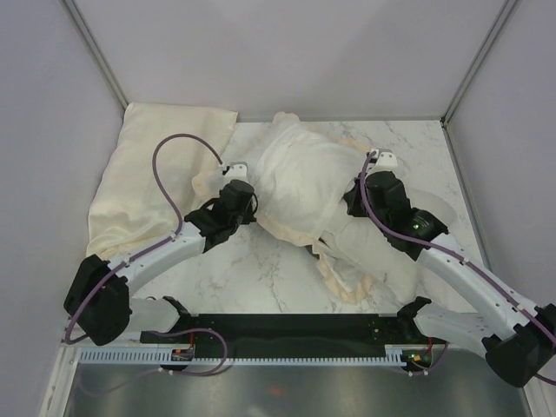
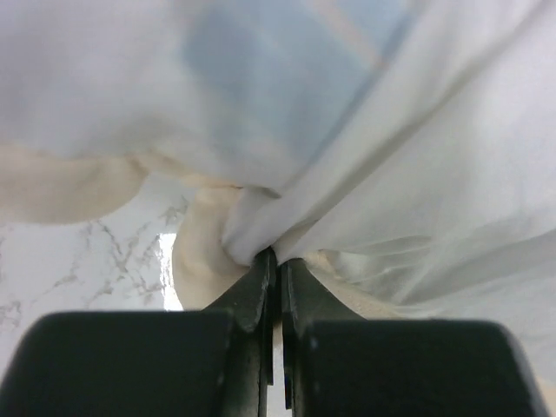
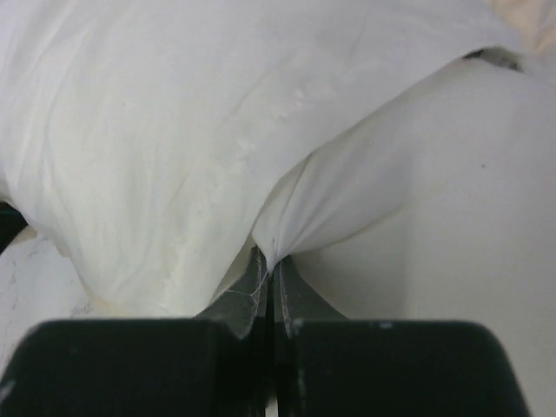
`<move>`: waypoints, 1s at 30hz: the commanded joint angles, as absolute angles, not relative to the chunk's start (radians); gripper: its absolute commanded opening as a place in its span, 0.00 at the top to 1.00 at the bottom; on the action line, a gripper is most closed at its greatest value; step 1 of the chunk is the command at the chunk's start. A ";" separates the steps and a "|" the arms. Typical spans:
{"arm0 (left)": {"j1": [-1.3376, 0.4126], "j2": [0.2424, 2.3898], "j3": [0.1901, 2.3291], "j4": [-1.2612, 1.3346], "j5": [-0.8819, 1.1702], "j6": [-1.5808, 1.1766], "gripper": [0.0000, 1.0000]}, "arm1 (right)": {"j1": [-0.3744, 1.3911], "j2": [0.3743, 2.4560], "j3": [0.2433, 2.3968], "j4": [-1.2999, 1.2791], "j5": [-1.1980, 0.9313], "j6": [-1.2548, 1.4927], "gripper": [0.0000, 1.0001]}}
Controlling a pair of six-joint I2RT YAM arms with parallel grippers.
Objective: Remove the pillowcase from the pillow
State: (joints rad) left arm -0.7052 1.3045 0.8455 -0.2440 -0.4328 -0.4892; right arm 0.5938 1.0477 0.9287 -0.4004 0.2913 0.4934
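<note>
The pillowcase (image 1: 304, 178) lies bunched across the middle of the marble table, whitish face up, with a cream frill (image 1: 346, 282) along its near edge. It bulges, and the pillow is partly out of it at the right. My left gripper (image 1: 253, 202) is at the pillowcase's left edge. In the left wrist view that gripper (image 2: 278, 257) is shut on a gathered fold of white fabric (image 2: 261, 221) beside the frill (image 2: 201, 252). My right gripper (image 1: 352, 202) is at the right side. In the right wrist view it (image 3: 271, 261) is shut on a pinch of the pillowcase (image 3: 330, 195).
A flat pale-yellow cloth (image 1: 161, 174) lies at the back left, reaching the left wall. Bare marble table (image 1: 261, 278) shows between the arms. Grey walls stand close on three sides. A black rail (image 1: 287, 328) runs along the near edge.
</note>
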 commanded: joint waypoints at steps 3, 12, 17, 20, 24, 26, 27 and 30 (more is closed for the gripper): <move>-0.571 1.241 0.850 -0.189 -0.463 -0.448 0.98 | 0.592 0.940 1.041 -0.535 0.431 0.431 1.00; -0.399 1.270 0.922 -0.163 -0.391 -0.405 0.98 | 0.592 0.851 1.103 -0.673 0.469 0.391 1.00; -0.336 1.278 0.956 -0.163 -0.373 -0.394 0.98 | 0.592 0.841 1.088 -0.715 0.491 0.390 1.00; -0.336 1.255 0.916 -0.143 -0.339 -0.406 0.98 | 0.592 0.865 1.039 -0.703 0.495 0.396 1.00; -0.339 1.227 0.850 -0.133 -0.302 -0.433 0.98 | 0.583 0.900 0.976 -0.643 0.500 0.391 1.00; -0.357 1.207 0.796 -0.115 -0.275 -0.449 0.98 | 0.546 0.937 0.947 -0.601 0.477 0.377 1.00; -0.370 1.191 0.764 -0.110 -0.273 -0.454 0.98 | 0.499 0.952 0.922 -0.559 0.453 0.359 1.00; -0.431 1.166 0.724 -0.101 -0.273 -0.466 0.98 | 0.402 1.014 0.885 -0.483 0.337 0.333 1.00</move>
State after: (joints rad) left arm -0.4160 1.2083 0.7574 -0.1352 -0.1764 -0.4572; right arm 0.5034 0.9775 0.9253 -0.5224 0.3004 0.4175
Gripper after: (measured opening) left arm 0.036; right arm 0.018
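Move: The left gripper already pinches the pillowcase beside its cream ruffle; the case's bulging middle lies about 11 cm ahead and 13 cm right of it, roughly level. The right gripper still holds the white pillow's cover, with the exposed pillow's middle some 14 cm right, 6 cm back and 9 cm below it. From that hand, the case's middle is about 8 cm ahead, 14 cm left and 10 cm below, and the loose ruffled flap is 17 cm back, 3 cm left and 15 cm below. Pull the two grips apart: take the left gripper left and forward about 5 cm each while raising it, rolling its left side down some 10 degrees, then let it sink and ease back part-way. Meanwhile draw the right gripper back, up and right, then forward and down again to finish mostly right of its start. Keep both grippers shut on the cloth. ##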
